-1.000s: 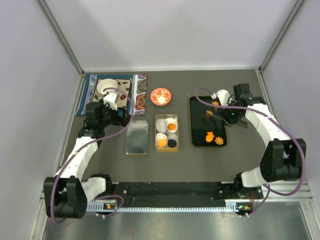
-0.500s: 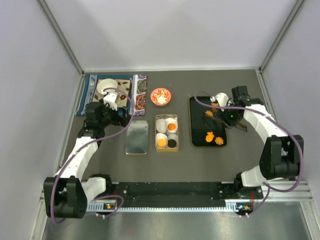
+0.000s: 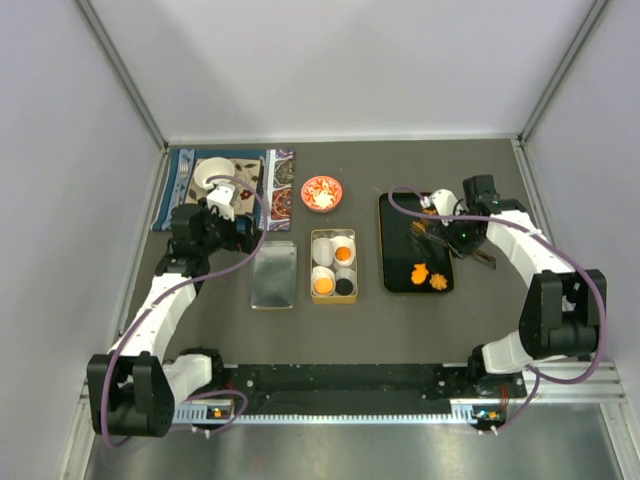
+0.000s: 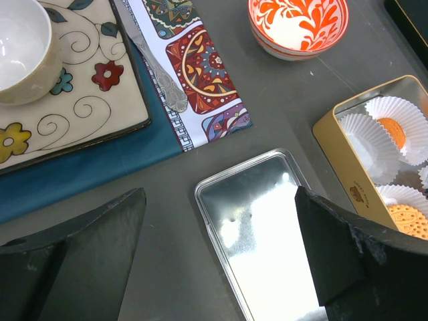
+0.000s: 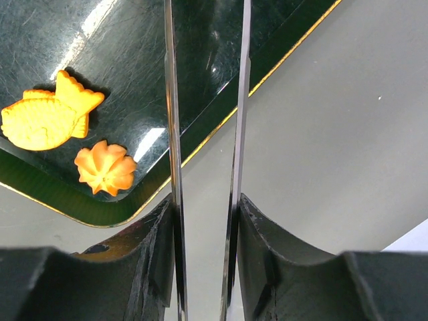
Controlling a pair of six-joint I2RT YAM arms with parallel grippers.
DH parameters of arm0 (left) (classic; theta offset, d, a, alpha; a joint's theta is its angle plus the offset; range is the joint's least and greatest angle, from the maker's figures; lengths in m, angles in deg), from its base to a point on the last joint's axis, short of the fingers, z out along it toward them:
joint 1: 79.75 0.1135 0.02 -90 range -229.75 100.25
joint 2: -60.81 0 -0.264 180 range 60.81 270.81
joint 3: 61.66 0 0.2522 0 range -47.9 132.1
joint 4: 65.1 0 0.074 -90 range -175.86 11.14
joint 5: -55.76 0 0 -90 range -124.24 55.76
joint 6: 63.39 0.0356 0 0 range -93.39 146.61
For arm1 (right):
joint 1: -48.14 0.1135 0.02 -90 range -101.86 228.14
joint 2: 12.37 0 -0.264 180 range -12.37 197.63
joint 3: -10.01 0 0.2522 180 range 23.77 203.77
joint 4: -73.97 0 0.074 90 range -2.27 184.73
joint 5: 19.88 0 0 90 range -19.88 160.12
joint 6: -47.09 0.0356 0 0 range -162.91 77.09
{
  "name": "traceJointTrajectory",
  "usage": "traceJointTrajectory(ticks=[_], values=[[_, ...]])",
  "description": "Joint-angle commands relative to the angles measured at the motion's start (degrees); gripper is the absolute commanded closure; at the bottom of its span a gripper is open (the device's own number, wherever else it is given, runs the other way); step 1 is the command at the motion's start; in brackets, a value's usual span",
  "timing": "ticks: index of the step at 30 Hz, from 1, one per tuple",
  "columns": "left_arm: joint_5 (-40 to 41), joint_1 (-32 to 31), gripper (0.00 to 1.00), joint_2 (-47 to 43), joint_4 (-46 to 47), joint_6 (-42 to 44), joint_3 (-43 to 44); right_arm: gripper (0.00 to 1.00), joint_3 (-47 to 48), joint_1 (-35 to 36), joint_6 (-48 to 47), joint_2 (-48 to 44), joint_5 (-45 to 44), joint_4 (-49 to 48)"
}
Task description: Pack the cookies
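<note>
Orange cookies lie on the black tray point(image 3: 400, 245): a fish shape point(image 5: 47, 115) and a flower point(image 5: 105, 167) near its front, two more point(image 3: 420, 227) near its far end. The gold tin point(image 3: 318, 266) holds white paper cups with two orange cookies point(image 3: 344, 254) and a black one point(image 3: 344, 287). My right gripper point(image 5: 204, 214) is shut on metal tongs point(image 5: 172, 134), above the tray's right edge. The tong tips are out of the wrist view. My left gripper point(image 4: 221, 241) is open and empty above the tin lid point(image 4: 267, 227).
A red-and-white dish point(image 3: 321, 192) stands behind the tin. At the far left a patterned mat point(image 3: 280, 195) carries a plate, a white cup point(image 4: 17, 47), a fork and a knife. The tin lid point(image 3: 274, 274) lies left of the tin.
My right gripper with the tongs has moved down slightly. The left arm has not moved.
</note>
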Motion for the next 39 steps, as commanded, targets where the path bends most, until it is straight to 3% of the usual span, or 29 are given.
traceJointTrajectory(ticks=[1, 5, 18, 29, 39], values=[[-0.24, -0.09, 0.01, -0.67, 1.78, 0.39, 0.96, 0.76, 0.26, -0.16, -0.07, -1.98, 0.46, -0.71], [-0.32, -0.09, 0.01, -0.59, 1.78, 0.39, 1.05, 0.85, 1.75, 0.01, 0.46, -2.95, 1.33, 0.61], [-0.41, -0.09, 0.01, -0.85, 1.78, 0.04, 1.14, 0.88, 7.11, 2.56, 2.57, -7.34, 2.65, 5.53], [-0.68, -0.09, 0.01, -0.76, 1.78, -0.22, 1.49, 0.87, 12.64, 15.47, 7.14, -9.28, 2.31, 8.08], [0.11, -0.09, 0.01, -0.76, 1.78, 0.04, 1.31, 0.86, 18.54, 29.00, 9.17, -4.28, 0.20, 7.99]])
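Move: The right hand holds tongs whose tips are on a flower cookie in the tray, about 9 cm left, 4 cm ahead and 8 cm below. The empty cup in the tin's far left corner lies some 29 cm left and level ahead, 8 cm below; the orange-filled cup is 5 cm to the right of it, and the patterned bowl 12 cm farther out from it. From the left hand the empty cup is about 17 cm right, 2 cm back and 15 cm below. The right hand keeps its fingers squeezed on the tongs, which pinch the flower cookie, and lifts nearly straight up off the tray for the first few centimetres. Then, still climbing to about 10 cm in all, it sweeps some 14 cm left towards the tin while the wrist turns roughly 20 degrees, mainly counter-clockwise, with its fingers tipping up a little. ##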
